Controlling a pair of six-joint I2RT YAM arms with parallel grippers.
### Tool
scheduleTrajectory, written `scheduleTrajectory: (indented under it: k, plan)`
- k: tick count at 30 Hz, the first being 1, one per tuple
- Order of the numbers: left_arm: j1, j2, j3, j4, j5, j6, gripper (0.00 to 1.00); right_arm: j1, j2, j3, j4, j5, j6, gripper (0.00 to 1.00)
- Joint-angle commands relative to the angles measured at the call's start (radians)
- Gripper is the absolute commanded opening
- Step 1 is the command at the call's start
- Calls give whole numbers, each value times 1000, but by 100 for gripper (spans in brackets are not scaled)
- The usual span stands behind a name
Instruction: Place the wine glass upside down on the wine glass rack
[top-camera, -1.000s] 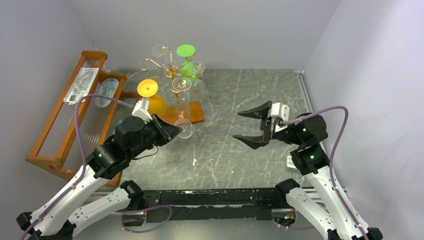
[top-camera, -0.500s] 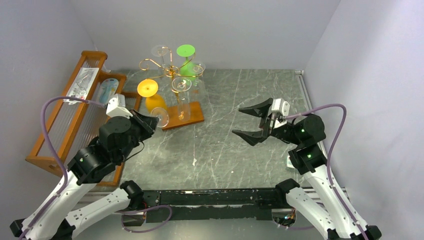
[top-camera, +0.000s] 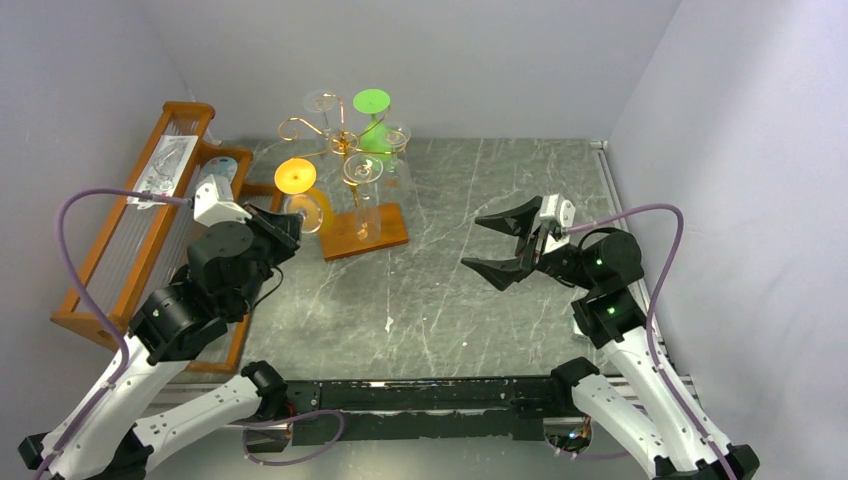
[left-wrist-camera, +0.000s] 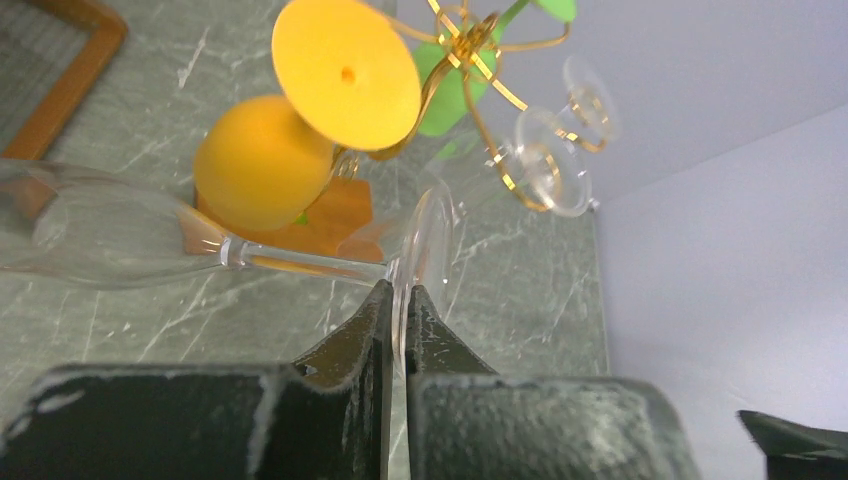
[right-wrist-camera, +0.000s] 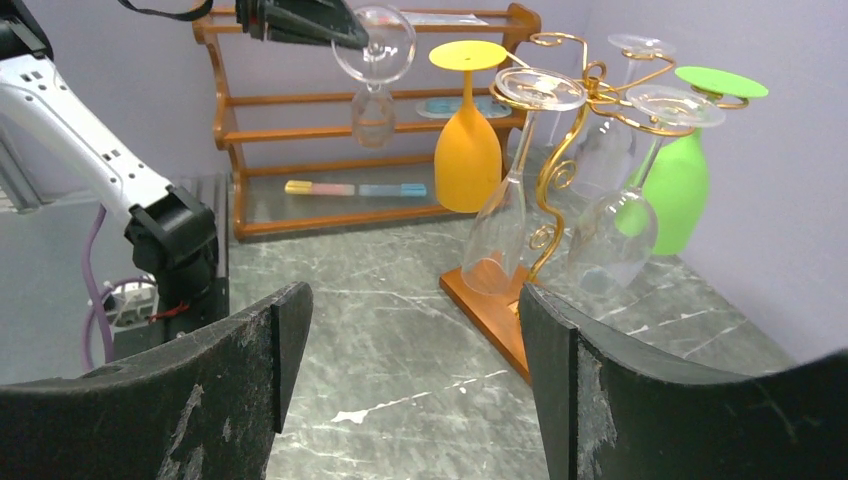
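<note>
My left gripper (top-camera: 288, 226) is shut on the round foot of a clear wine glass (left-wrist-camera: 110, 235), just left of the wine glass rack (top-camera: 338, 140). In the right wrist view the wine glass (right-wrist-camera: 373, 110) hangs bowl-down from the left gripper (right-wrist-camera: 345, 32), in the air beside the orange glass. The rack is gold wire with scroll arms on a small wooden base (top-camera: 385, 232). It carries an orange glass (top-camera: 296, 178), a green glass (top-camera: 372, 108) and clear ones, all upside down. My right gripper (top-camera: 497, 246) stands open and empty over the table to the right of the rack.
A large brown wooden shelf (top-camera: 100, 290) with packets on it runs along the left wall, close behind my left arm. The grey walls close in the back and right. A small card (top-camera: 580, 322) lies at the table's right edge.
My left arm has pulled back to the left with the wine glass, from in front of the rack's base to beside the orange glass. The right gripper has dipped slightly, still open.
</note>
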Motion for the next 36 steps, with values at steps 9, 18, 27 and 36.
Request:
scheduleTrajectory:
  k: [9, 18, 27, 36]
  plan:
    - [6, 38, 121, 139, -111, 116, 5, 5, 8, -23, 106, 25, 75, 79]
    - [5, 86, 158, 263, -170, 182, 5, 5, 14, -32, 118, 31, 96, 79]
    - [8, 159, 177, 381, -189, 237, 5, 5, 8, -37, 103, 36, 84, 79]
    - [191, 272, 252, 444, 5, 236, 5, 5, 0, -34, 63, 44, 51, 80]
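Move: My left hand already holds the clear wine glass upside down by its foot. The rack's empty far-left hook lies about 19 cm ahead and 1 cm to the left, nearly level with my fingers. The orange glass's foot is in the way, about 11 cm straight ahead. The rack's hub sits some 17 cm ahead and 8 cm right, and the far clear glass's foot about 26 cm ahead and 4 cm right. From my right hand, the empty hook is about 22 cm ahead and 30 cm left. I lift the hanging glass with my left hand, almost straight up at first, to get it above the orange glass, about 9 cm in all. As the rise slows I push forward towards the empty hook, some 7 cm, tipping my fingertips up about 15 degrees and turning slightly counter-clockwise, and keep the foot pinched. ##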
